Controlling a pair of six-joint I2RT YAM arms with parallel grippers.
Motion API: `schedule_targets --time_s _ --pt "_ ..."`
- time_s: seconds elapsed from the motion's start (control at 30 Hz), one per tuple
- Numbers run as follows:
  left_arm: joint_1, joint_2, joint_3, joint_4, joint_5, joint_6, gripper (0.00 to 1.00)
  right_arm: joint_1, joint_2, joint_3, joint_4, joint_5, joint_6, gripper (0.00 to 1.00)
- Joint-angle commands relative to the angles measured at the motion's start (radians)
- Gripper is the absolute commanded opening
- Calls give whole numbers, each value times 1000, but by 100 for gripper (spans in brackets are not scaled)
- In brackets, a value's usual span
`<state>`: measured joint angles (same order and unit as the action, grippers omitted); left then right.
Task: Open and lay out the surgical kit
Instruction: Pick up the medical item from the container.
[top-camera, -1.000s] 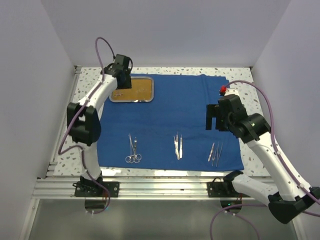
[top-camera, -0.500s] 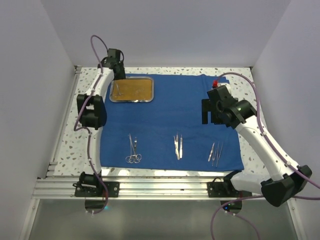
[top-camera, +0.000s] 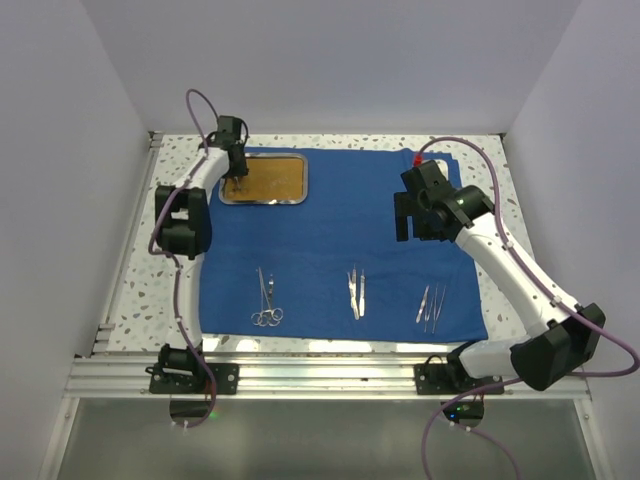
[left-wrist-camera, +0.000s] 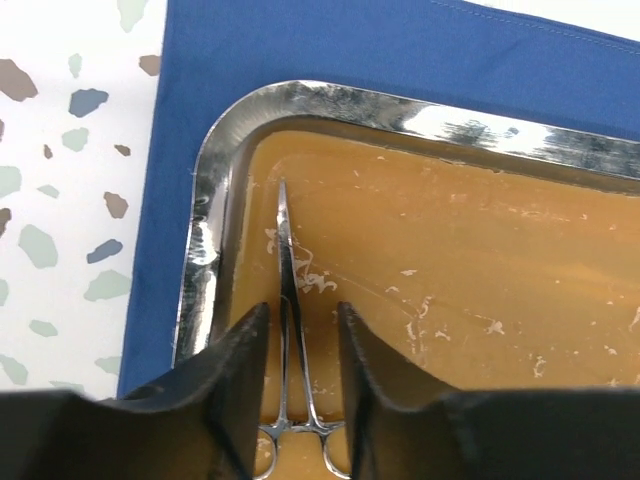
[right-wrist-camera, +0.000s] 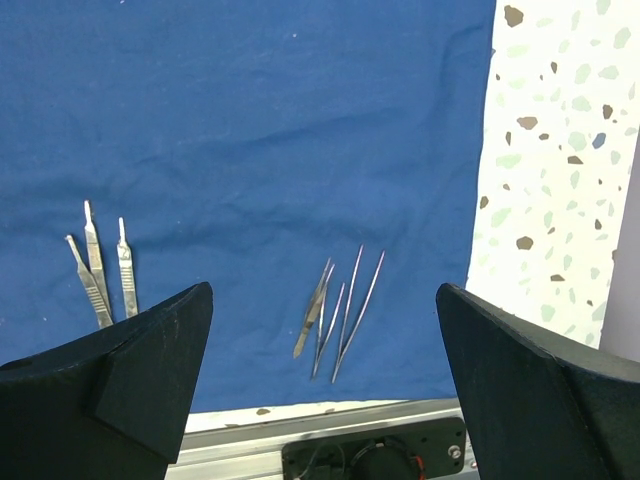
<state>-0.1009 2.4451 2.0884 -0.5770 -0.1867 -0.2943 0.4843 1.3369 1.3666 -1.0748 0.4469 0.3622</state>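
The blue cloth (top-camera: 350, 230) lies spread flat on the table. At its back left sits the steel tray (top-camera: 303, 180) with an orange-brown base. One pair of ring-handled forceps (left-wrist-camera: 285, 250) lies along the tray's left wall. My left gripper (left-wrist-camera: 300, 310) is down in the tray, open, its fingers on either side of the forceps' shanks with small gaps showing. Along the cloth's near edge lie forceps (top-camera: 266, 300), scalpels (top-camera: 356, 292) and tweezers (top-camera: 430, 305). My right gripper (top-camera: 405, 220) hangs wide open above the right side of the cloth, holding nothing.
Speckled tabletop (top-camera: 170, 160) borders the cloth on the left, back and right. An aluminium rail (top-camera: 320, 375) runs along the near edge. White walls close in both sides and the back. In the right wrist view the tweezers (right-wrist-camera: 340, 310) and scalpels (right-wrist-camera: 100, 265) lie below the gripper.
My left gripper has come down into the tray's left end and its jaws have narrowed around the forceps. The right arm has swung left and toward the back, gripper still wide.
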Motion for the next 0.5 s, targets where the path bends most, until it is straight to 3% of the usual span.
schedule_targets --time_s 0.0,0.07,0.3,0.47 --pt "7 20 -59 12 47 -3 34 2 7 45 29 15 -17 98" --pt "13 26 -64 8 64 -9 25 -1 10 48 29 15 -19 98" --pt "18 38 -90 3 64 -11 14 0 11 52 27 27 -43 98" --pt "23 45 -125 14 82 -6 0 0 11 52 29 29 -46 98"
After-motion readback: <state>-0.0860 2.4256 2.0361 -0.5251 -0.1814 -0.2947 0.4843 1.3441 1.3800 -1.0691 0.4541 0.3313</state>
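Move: The medical item, a slim scissors-like tool lying lengthwise, already sits between the left gripper's open fingertips: its middle is about 1 cm back, 1 cm to the left and 1 cm below. The tray's centre is some 8 cm to the hand's right and level with it, about 2 cm below. The laid-out scissors are roughly 34 cm back and 10 cm right of the left hand. From the right hand, the medical item lies about 28 cm ahead, 49 cm left and 20 cm below. Bring the left gripper barely 1 cm to the left, keeping it low in the tray with its wrist tilt unchanged, while closing the fingers from somewhat under half open to nearly shut. Pinch the medical item across its shanks, just behind the hinge, and stay down there without lifting. ##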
